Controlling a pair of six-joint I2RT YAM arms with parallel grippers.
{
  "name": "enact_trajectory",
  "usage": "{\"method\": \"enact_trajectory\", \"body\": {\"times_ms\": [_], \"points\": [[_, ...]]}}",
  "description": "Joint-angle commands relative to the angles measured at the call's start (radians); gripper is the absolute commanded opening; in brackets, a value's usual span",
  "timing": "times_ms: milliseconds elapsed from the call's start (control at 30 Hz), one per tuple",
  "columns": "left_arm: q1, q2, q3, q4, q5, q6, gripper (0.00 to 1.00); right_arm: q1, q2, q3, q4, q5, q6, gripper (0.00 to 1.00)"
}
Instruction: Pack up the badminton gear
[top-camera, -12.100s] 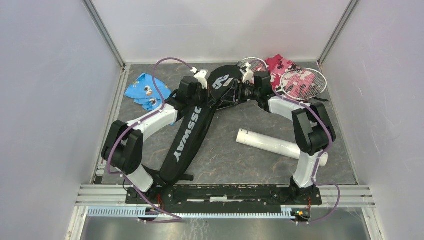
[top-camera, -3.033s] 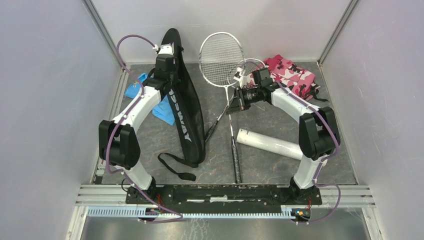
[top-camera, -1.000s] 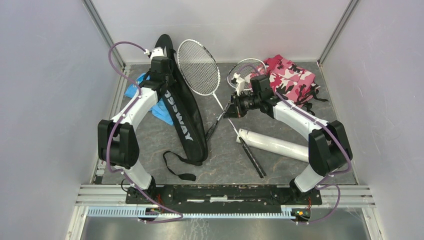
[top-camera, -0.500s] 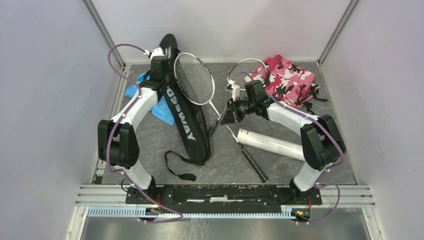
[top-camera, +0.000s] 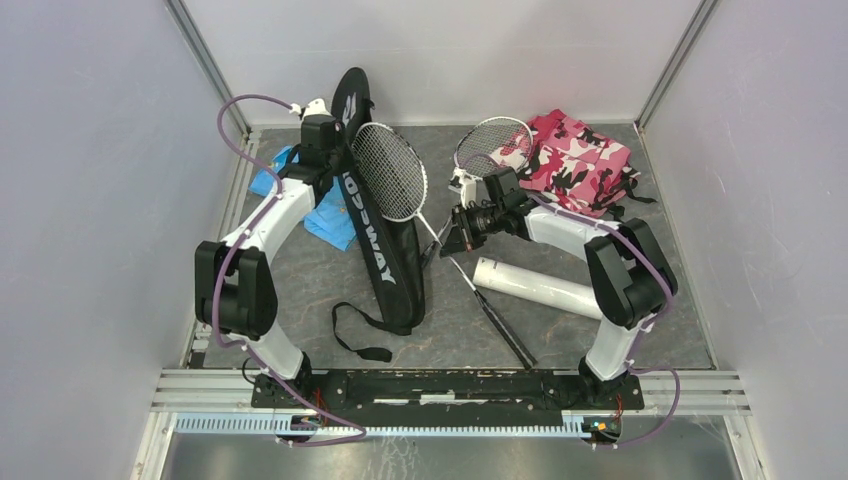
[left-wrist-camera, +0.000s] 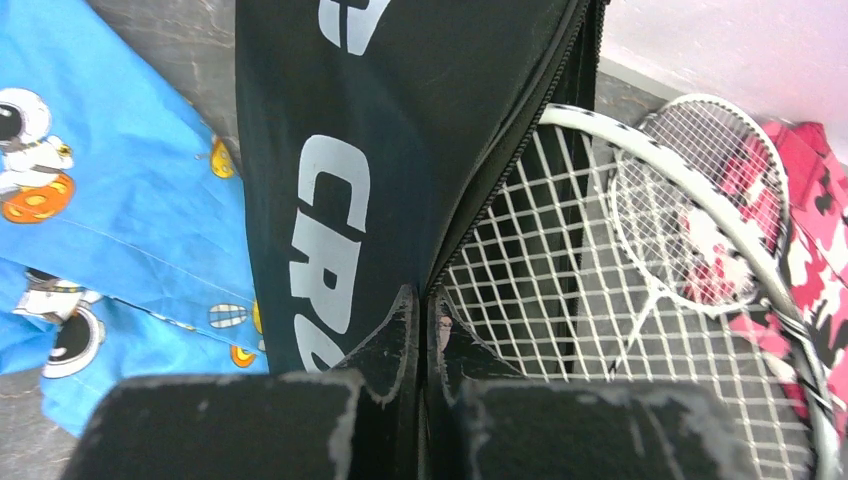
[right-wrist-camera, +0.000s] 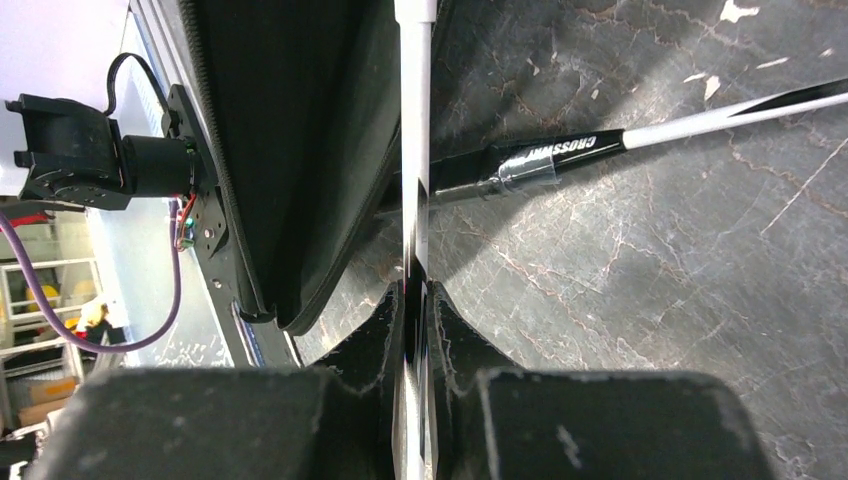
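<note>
The long black racket bag (top-camera: 378, 240) lies slanted at the left, its top end raised off the table. My left gripper (top-camera: 335, 150) is shut on its zipper edge (left-wrist-camera: 421, 300). One silver racket (top-camera: 390, 170) has its head at the bag's open side, with strings showing beside the zipper (left-wrist-camera: 560, 270). My right gripper (top-camera: 448, 238) is shut on this racket's thin shaft (right-wrist-camera: 413, 295). A second racket (top-camera: 490, 145) lies behind, its head against the pink cloth and its shaft (right-wrist-camera: 560, 155) on the table. The white tube (top-camera: 535, 288) lies at right of centre.
Pink camouflage cloth (top-camera: 575, 160) is bunched at the back right. Blue printed cloth (top-camera: 300, 205) lies under the left arm, beside the bag (left-wrist-camera: 100, 200). The bag's strap (top-camera: 355, 335) trails toward the arm bases. Walls close the table in on three sides.
My right gripper has carried the racket left, bringing its head from beside the bag to the bag's open edge. The left gripper has kept hold of the bag, shifting it slightly.
</note>
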Motion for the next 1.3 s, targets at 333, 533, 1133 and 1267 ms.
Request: {"method": "enact_trajectory", "body": {"times_ms": [333, 533, 1133, 1267], "points": [[0.000, -0.089, -0.117, 0.159, 0.216, -0.120, 0.02, 0.044, 0.112, 0.167, 0.078, -0.040, 0.182, 0.00], [-0.002, -0.096, -0.141, 0.214, 0.284, -0.115, 0.02, 0.072, 0.155, 0.218, 0.092, -0.051, 0.224, 0.00], [-0.025, -0.107, -0.196, 0.279, 0.415, -0.147, 0.02, 0.104, 0.296, 0.427, 0.147, -0.078, 0.323, 0.00], [-0.028, -0.103, -0.207, 0.293, 0.441, -0.155, 0.02, 0.103, 0.335, 0.486, 0.153, -0.077, 0.343, 0.00]]}}
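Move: The left hand still holds the far part of the bag's open edge. The held racket's head lies about 9 cm to its right, 4 cm back and 5 cm lower; the blue cloth is 11 cm to its left, 7 cm back and 18 cm down. From the right hand, pinching that racket's shaft, the bag's middle lies some 14 cm left, 5 cm ahead and 6 cm down. The other racket's handle is about 5 cm left, level fore and aft, 9 cm below. Both grips stay shut: the right fingers keep the racket shaft and carry it about 9 cm left into the bag's open side, working forward roughly 5 cm and rolling slightly. Against it the left hand draws the pinched zip edge some 7 cm right and 4 cm back over the racket head, dipping briefly on the way, and turns clockwise by nearly 20 degrees as its left side drops. ##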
